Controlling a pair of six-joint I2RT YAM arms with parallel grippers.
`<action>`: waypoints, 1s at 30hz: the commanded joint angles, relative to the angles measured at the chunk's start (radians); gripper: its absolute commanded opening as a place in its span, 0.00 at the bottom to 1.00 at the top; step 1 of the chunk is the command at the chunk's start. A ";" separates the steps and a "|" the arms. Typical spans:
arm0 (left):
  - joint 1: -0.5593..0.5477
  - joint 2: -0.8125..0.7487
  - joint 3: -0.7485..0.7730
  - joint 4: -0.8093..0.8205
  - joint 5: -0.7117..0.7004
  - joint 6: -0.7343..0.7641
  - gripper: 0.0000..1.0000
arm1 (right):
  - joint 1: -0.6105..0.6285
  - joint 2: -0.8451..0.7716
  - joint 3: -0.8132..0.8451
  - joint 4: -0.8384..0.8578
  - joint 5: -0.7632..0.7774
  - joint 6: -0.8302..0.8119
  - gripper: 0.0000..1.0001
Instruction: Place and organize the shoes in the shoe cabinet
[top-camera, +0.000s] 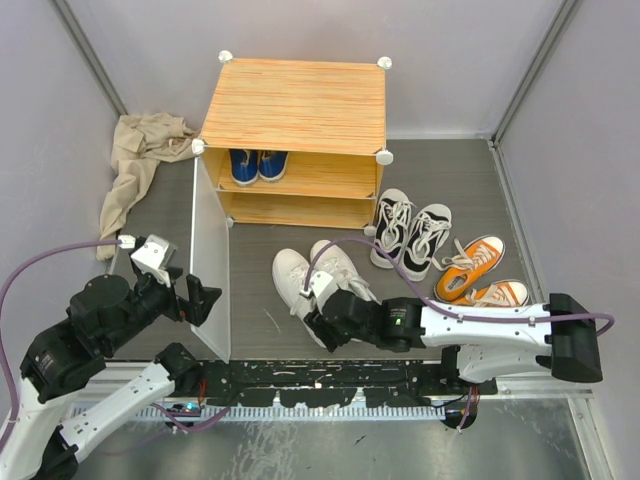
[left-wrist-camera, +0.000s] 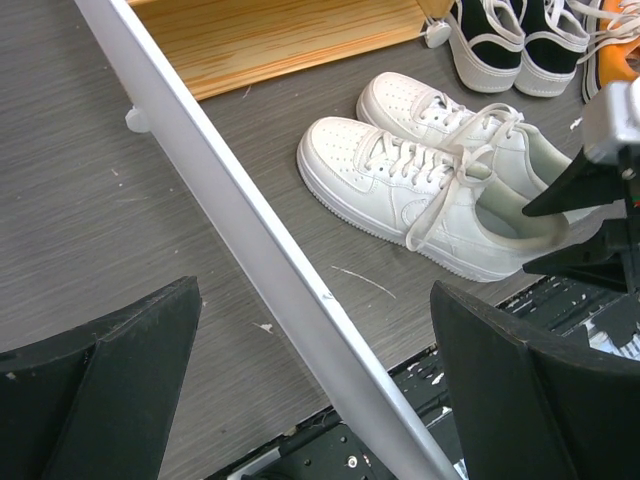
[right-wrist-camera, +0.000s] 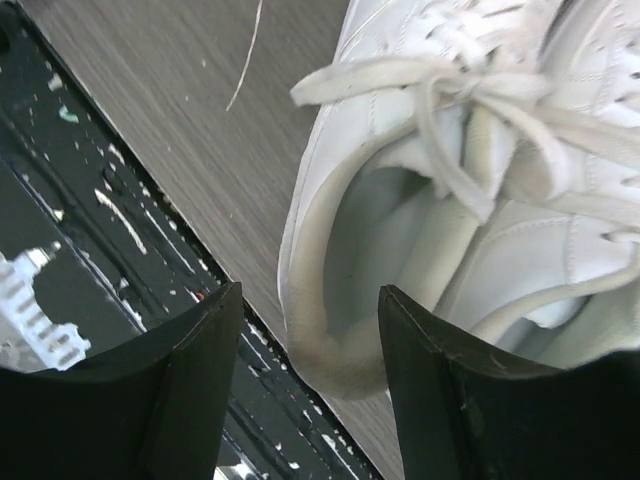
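The shoe cabinet (top-camera: 295, 105) stands at the back with its pale door panel (top-camera: 210, 260) swung open toward me. Blue shoes (top-camera: 257, 164) sit on its upper shelf. Two white sneakers (top-camera: 300, 282) lie on the floor in front. My left gripper (top-camera: 203, 300) is open, its fingers either side of the door's free edge (left-wrist-camera: 250, 250). My right gripper (top-camera: 318, 325) is open, its fingers straddling the heel of the left white sneaker (right-wrist-camera: 330, 340). Black high-tops (top-camera: 410, 235) and orange sneakers (top-camera: 470, 265) stand to the right.
A beige cloth (top-camera: 135, 160) lies crumpled at the back left by the wall. Grey walls close in both sides. The black mounting rail (top-camera: 300, 385) runs along the near edge, right behind the white sneaker's heel.
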 joint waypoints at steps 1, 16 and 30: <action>0.001 -0.002 -0.003 -0.001 -0.029 -0.003 0.98 | 0.005 0.039 -0.020 0.073 -0.121 -0.078 0.61; 0.001 -0.015 -0.001 -0.008 -0.037 0.003 0.98 | 0.005 0.260 0.009 0.115 -0.159 -0.124 0.03; 0.001 -0.030 0.042 -0.027 -0.040 0.012 0.98 | 0.004 0.166 0.398 -0.071 0.017 -0.008 0.01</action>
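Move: The left white shoe's middle lies about 11 cm ahead of the right hand, 5 cm to its left and 7 cm below; its open heel collar is just under the fingers. Its mate lies beside it, some 15 cm ahead and 7 cm right of the hand. The open cabinet door stands roughly 28 cm left and 15 cm ahead. From the left hand, the left white shoe is about 11 cm forward, 22 cm right and well below. The right fingers shut on the heel collar of the left white shoe, pinching its rim, after the hand sinks about 5 cm and slides some 3 cm left, turning roughly 10 degrees counter-clockwise. Keeping that pinch, the hand then rises about 5 cm and drifts a little farther left. ##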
